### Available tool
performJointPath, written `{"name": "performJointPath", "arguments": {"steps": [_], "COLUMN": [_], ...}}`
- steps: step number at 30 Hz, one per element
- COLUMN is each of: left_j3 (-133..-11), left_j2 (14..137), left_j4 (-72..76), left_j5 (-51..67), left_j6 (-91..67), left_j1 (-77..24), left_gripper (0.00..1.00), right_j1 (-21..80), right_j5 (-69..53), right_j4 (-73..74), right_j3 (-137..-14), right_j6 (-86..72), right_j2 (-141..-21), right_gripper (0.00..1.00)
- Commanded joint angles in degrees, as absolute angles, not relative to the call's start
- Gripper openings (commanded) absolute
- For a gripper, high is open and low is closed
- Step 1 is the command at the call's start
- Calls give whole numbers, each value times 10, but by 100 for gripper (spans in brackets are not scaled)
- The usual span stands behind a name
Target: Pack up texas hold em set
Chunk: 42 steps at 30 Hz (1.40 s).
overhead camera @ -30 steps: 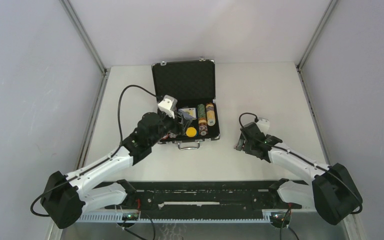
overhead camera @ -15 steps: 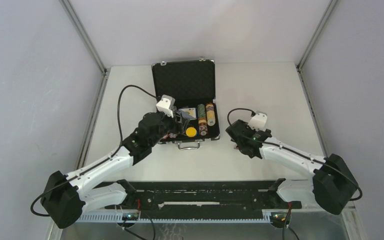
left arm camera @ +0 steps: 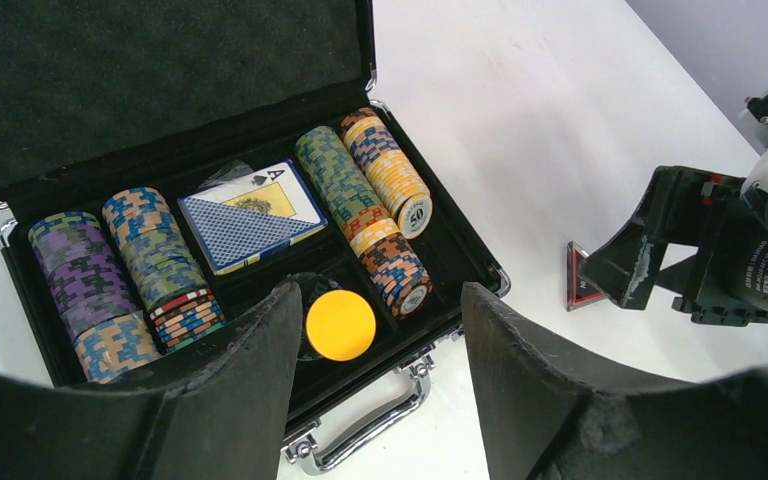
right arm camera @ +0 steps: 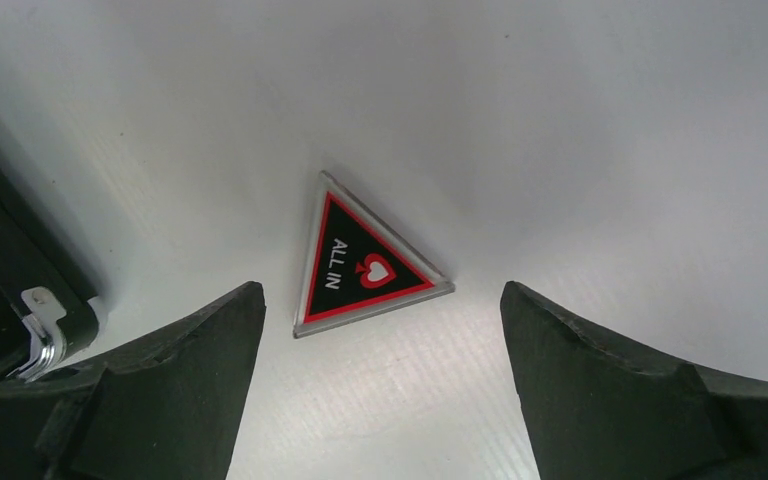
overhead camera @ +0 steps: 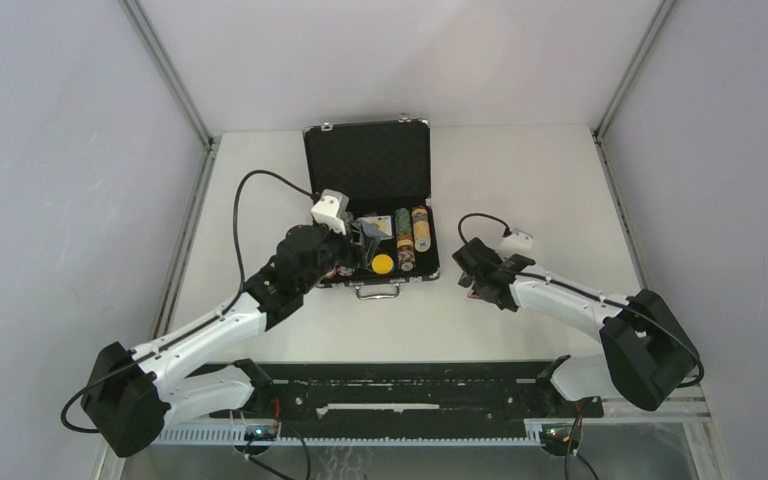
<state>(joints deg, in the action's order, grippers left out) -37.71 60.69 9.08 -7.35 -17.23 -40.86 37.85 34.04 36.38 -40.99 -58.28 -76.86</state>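
The black briefcase (overhead camera: 368, 165) lies open, lid up, at the table's middle. In the left wrist view its tray (left arm camera: 465, 255) holds multicoloured chip stacks (left arm camera: 360, 195), a card deck (left arm camera: 250, 215) and a yellow button (left arm camera: 340, 325). My left gripper (left arm camera: 380, 300) hovers open over the case's front edge and handle (left arm camera: 360, 430), holding nothing. The red-black triangle token (right arm camera: 365, 262), marked ALL IN, lies flat on the table just right of the case. My right gripper (right arm camera: 380, 290) hangs wide open over the token, which sits just ahead of the fingertips, untouched.
White table (overhead camera: 540, 190) with grey walls on both sides and metal corner posts. A black rail (overhead camera: 400, 385) runs along the near edge between the arm bases. The case corner (right arm camera: 50, 320) sits close to my right gripper's left finger.
My right gripper has shifted only slightly and still stands over the triangle token, its jaws a little wider. The left arm has hardly moved.
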Motion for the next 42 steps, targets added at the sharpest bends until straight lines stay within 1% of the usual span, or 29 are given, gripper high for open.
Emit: {"name": "performJointPath", "arguments": {"steps": [1, 9, 12, 20, 24, 29, 38, 42], "left_j3": [-370, -371, -372, -374, -375, -376, -377, -377], "left_j2": [592, 592, 591, 595, 598, 598, 599, 600], "left_j4": [111, 110, 108, 105, 105, 104, 103, 103], "left_j5": [-71, -64, -61, -57, -54, -52, -46, -45], "left_j6": [-185, -185, -185, -184, -183, -183, -182, -182], "left_j1": [-411, -411, -411, -411, -411, -411, -411, -411], "left_gripper": [64, 64, 64, 64, 64, 64, 64, 64], "right_j1": [376, 367, 361, 355, 354, 354, 354, 356], "right_j5": [311, 303, 294, 287, 286, 291, 289, 291], "right_j4": [334, 326, 312, 295, 294, 293, 293, 296], "right_j3": [-419, -409, -396, -394, -394, -394, -393, -393], "right_j6": [-601, -600, -599, -596, -597, -598, -597, -597], "right_j2": [-771, -788, -793, -815, -824, -833, -831, -823], "right_gripper": [95, 93, 90, 85, 78, 77, 59, 52]}}
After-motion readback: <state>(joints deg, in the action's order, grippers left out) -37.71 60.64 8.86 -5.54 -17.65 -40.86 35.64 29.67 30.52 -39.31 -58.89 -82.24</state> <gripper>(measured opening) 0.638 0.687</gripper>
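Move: The triangular All In button lies flat between the right gripper's spread fingertips, about 3 cm below and 1 cm ahead. The case's middle is some 25 cm to the left and 15 cm ahead; inside it, the yellow disc sits 25 cm left and 10 cm ahead, and the row of yellow chips 15 cm left and 19 cm ahead. From the left gripper, the button is roughly 24 cm right, 7 cm back and 19 cm lower. Ease the right gripper barely 1 cm left to centre it on the All In button, then sink about 3 cm until the fingertips are down beside it. Close the wide-open fingers by roughly a quarter of their range, so they pinch the button at two corners, and hold there with the wrist almost unchanged. ##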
